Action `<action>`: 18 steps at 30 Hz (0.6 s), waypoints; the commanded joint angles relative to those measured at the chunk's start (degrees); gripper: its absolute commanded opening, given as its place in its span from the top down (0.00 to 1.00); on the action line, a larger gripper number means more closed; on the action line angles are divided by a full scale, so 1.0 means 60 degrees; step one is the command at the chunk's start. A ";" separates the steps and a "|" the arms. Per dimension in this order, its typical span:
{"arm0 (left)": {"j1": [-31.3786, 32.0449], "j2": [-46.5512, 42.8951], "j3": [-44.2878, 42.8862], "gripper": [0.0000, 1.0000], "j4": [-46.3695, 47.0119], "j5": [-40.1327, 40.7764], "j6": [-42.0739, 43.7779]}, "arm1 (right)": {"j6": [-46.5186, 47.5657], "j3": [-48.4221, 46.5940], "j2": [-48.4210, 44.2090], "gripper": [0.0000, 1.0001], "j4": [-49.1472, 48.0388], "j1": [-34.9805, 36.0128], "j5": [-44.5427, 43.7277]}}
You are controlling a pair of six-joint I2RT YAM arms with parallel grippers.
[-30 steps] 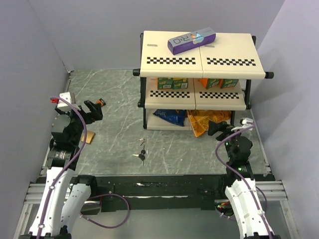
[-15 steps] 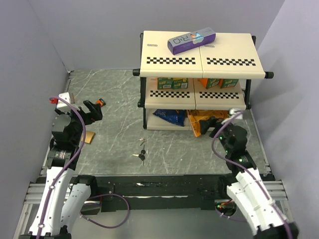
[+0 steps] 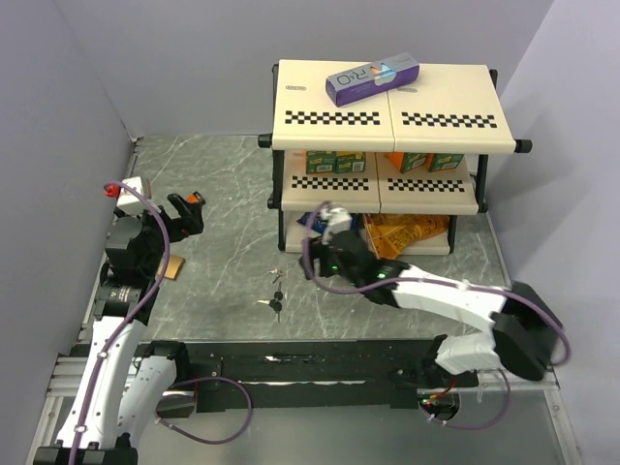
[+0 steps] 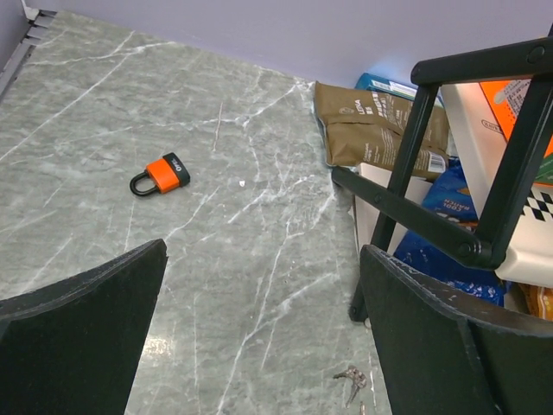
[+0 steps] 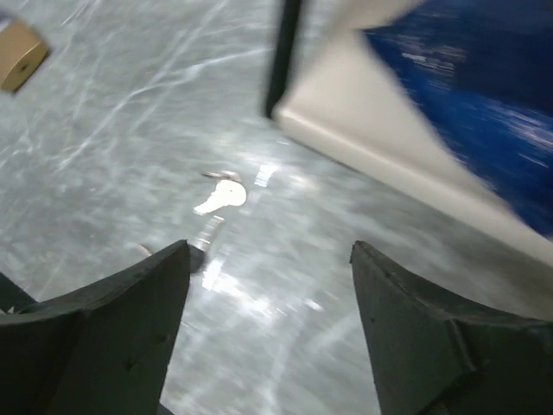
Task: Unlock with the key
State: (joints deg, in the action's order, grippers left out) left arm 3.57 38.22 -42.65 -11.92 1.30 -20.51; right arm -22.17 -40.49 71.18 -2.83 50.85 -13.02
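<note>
Several small keys (image 3: 275, 302) lie on the table in front of the shelf. In the right wrist view a silver key (image 5: 221, 195) lies just ahead of my left fingertip, with a dark-headed one beside that finger. My right gripper (image 3: 312, 254) (image 5: 269, 251) is open and empty, low over the table just right of the keys. The orange-and-black padlock (image 3: 197, 199) (image 4: 160, 175) lies on the table at the left. My left gripper (image 3: 184, 214) (image 4: 263, 251) hovers open and empty just short of it. A key bunch (image 4: 350, 376) shows at the bottom of the left wrist view.
A three-tier shelf (image 3: 387, 121) stands at the back with a purple box (image 3: 372, 77) on top and snack bags (image 3: 334, 228) underneath. Its black leg (image 4: 402, 181) is close to my left gripper's right finger. A tan block (image 3: 172, 266) (image 5: 19, 54) lies at the left.
My right arm has swung from the right side of the table leftward across the shelf front, ending near the keys. The left arm has shifted only slightly. Both grippers stayed open.
</note>
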 commanded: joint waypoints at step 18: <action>0.0005 0.0266 -0.0054 0.01 0.0302 -0.0905 -0.0038 | 0.1586 -0.3579 0.5348 0.43 -0.0539 0.1164 0.0514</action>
State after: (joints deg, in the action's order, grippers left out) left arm 3.57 39.51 -42.65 -11.88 -2.15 -20.51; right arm -14.17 -59.42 101.54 -5.52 57.21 -9.52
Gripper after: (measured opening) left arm 0.995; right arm 0.581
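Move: The small silver keys on their ring lie about 10 cm to the right hand's left, 3 cm ahead and some 12 cm below. The black-headed keys lie about 5 cm nearer the bases than the ring, so 2 cm back and 10 cm left of the right hand. The rack's near left foot stands some 9 cm ahead and 9 cm left of it. From the left hand, the ring keys are about 19 cm right, 1 cm back and 27 cm down. Towards the silver ring keys the right hand sweeps about 11 cm left while sinking some 7 cm, fast at first and then easing off, to end low and close over them. On the way it swings about 15 degrees counter-clockwise, its fingers dipping a little more steeply and closing from wide to a bit over half open, still empty. ##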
